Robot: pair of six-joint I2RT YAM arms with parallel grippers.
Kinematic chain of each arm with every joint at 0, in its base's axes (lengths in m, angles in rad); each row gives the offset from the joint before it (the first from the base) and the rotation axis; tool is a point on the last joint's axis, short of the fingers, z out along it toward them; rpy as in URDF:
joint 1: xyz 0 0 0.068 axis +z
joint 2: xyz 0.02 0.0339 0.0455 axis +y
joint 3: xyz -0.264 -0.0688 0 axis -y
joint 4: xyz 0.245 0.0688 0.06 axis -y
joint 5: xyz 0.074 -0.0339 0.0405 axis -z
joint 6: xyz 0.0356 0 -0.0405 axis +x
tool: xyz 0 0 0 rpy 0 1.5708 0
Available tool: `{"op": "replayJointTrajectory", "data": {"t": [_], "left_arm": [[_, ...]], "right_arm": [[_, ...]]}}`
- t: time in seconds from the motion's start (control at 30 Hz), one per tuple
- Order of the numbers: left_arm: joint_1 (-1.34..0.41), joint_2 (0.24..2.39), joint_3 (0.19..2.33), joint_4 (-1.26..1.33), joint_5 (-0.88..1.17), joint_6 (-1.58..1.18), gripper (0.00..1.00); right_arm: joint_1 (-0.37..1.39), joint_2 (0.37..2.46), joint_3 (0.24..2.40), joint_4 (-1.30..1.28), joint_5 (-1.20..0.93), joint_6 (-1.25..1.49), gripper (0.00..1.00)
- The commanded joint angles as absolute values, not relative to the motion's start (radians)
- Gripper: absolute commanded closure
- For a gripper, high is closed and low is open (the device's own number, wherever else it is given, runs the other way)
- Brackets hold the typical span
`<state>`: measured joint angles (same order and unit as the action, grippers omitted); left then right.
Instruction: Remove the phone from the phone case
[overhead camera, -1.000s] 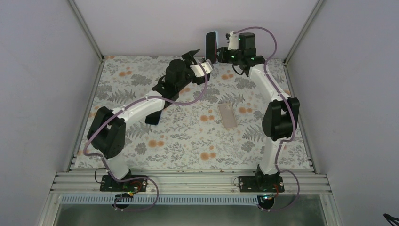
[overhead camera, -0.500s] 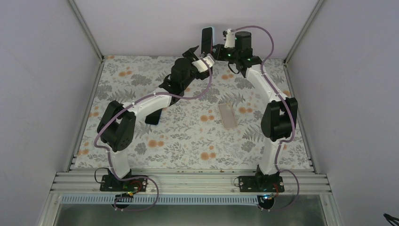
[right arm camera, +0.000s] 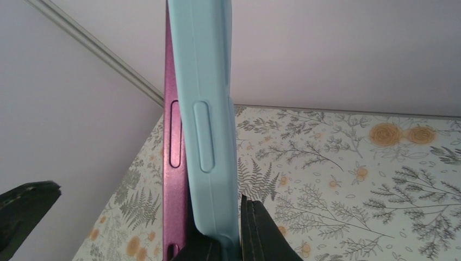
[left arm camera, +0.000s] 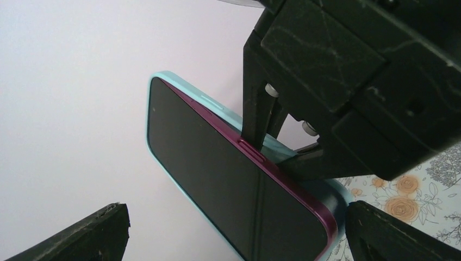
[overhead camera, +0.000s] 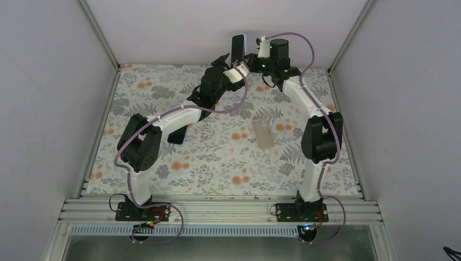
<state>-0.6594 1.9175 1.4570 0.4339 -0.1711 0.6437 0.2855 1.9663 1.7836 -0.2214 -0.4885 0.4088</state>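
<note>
The phone (left arm camera: 228, 179) has a dark screen and a magenta frame and sits in a light blue phone case (left arm camera: 202, 97). It is held upright in the air at the back of the table (overhead camera: 237, 48). My right gripper (right arm camera: 231, 244) is shut on the case's side wall (right arm camera: 209, 109), which stands slightly off the phone's magenta edge (right arm camera: 174, 136). My left gripper (left arm camera: 239, 231) is open, with one finger on each side of the phone's lower end. Its right fingertip (left arm camera: 391, 234) is close to the case's corner. In the top view the left gripper (overhead camera: 229, 64) is just below the phone.
A pale pinkish flat slab (overhead camera: 264, 134) lies on the floral table (overhead camera: 217, 157) right of centre. A dark flat object (overhead camera: 176, 135) lies under my left arm. The back wall stands right behind the phone, with side walls on both sides.
The right gripper has shifted the cased phone slightly left. The left arm has reached slightly forward, bringing its open fingers around the phone's lower end.
</note>
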Motion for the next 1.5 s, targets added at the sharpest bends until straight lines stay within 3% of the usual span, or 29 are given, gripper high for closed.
{"op": "replayJointTrajectory", "data": {"t": [0.0,0.33,0.47,0.87,0.93,1.03,1.17,1.23,1.47], "left_arm": [[-0.663,1.914,1.450,0.496,-0.208,0.652,0.02],[-0.653,1.958,1.475,0.521,-0.274,0.703,0.06],[-0.633,1.962,1.462,0.563,-0.327,0.723,0.25],[-0.549,1.927,1.346,0.682,-0.431,0.695,0.28],[-0.537,1.919,1.337,0.687,-0.421,0.678,0.33],[-0.527,1.926,1.349,0.693,-0.411,0.662,0.48],[-0.522,1.946,1.380,0.653,-0.358,0.643,0.53],[-0.522,1.958,1.404,0.631,-0.349,0.624,0.65],[-0.519,2.017,1.459,0.640,-0.343,0.645,0.66]], "right_arm": [[0.298,1.907,1.788,-0.129,-0.532,0.427,0.96],[0.317,1.881,1.772,-0.141,-0.552,0.419,0.96],[0.316,1.857,1.748,-0.152,-0.553,0.414,0.96],[0.316,1.817,1.754,-0.179,-0.585,0.418,0.96],[0.316,1.811,1.735,-0.177,-0.590,0.418,0.96],[0.316,1.811,1.715,-0.173,-0.603,0.428,0.96],[0.319,1.817,1.706,-0.163,-0.643,0.453,0.96],[0.323,1.818,1.708,-0.164,-0.654,0.454,0.96],[0.359,1.816,1.698,-0.202,-0.650,0.413,0.97]]}}
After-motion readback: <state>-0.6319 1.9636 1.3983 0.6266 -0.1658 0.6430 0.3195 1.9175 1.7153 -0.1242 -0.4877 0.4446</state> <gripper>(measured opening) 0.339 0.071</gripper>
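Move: The phone stands nearly upright, its screen facing left and back towards the left hand's open fingers; its middle is about 4 cm ahead of the left hand, 1 cm to its right and 4 cm higher. The light blue case behind it has its middle about a centimetre farther out and farther right than the phone's. From the right hand, still pinching the case's side wall, the phone's middle lies about 3 cm left, 1 cm ahead and 3 cm above. The phone's lower end gets one left fingertip on the screen side and the other hooked behind its edge, in the gap to the case, as the left gripper closes from wide open to about a third. Meanwhile the left hand eases about 2 cm left, then half of that back, edging forward and sinking slightly. The right hand keeps its pinch on the case, drifting some 1.5 cm each left, up and back. ##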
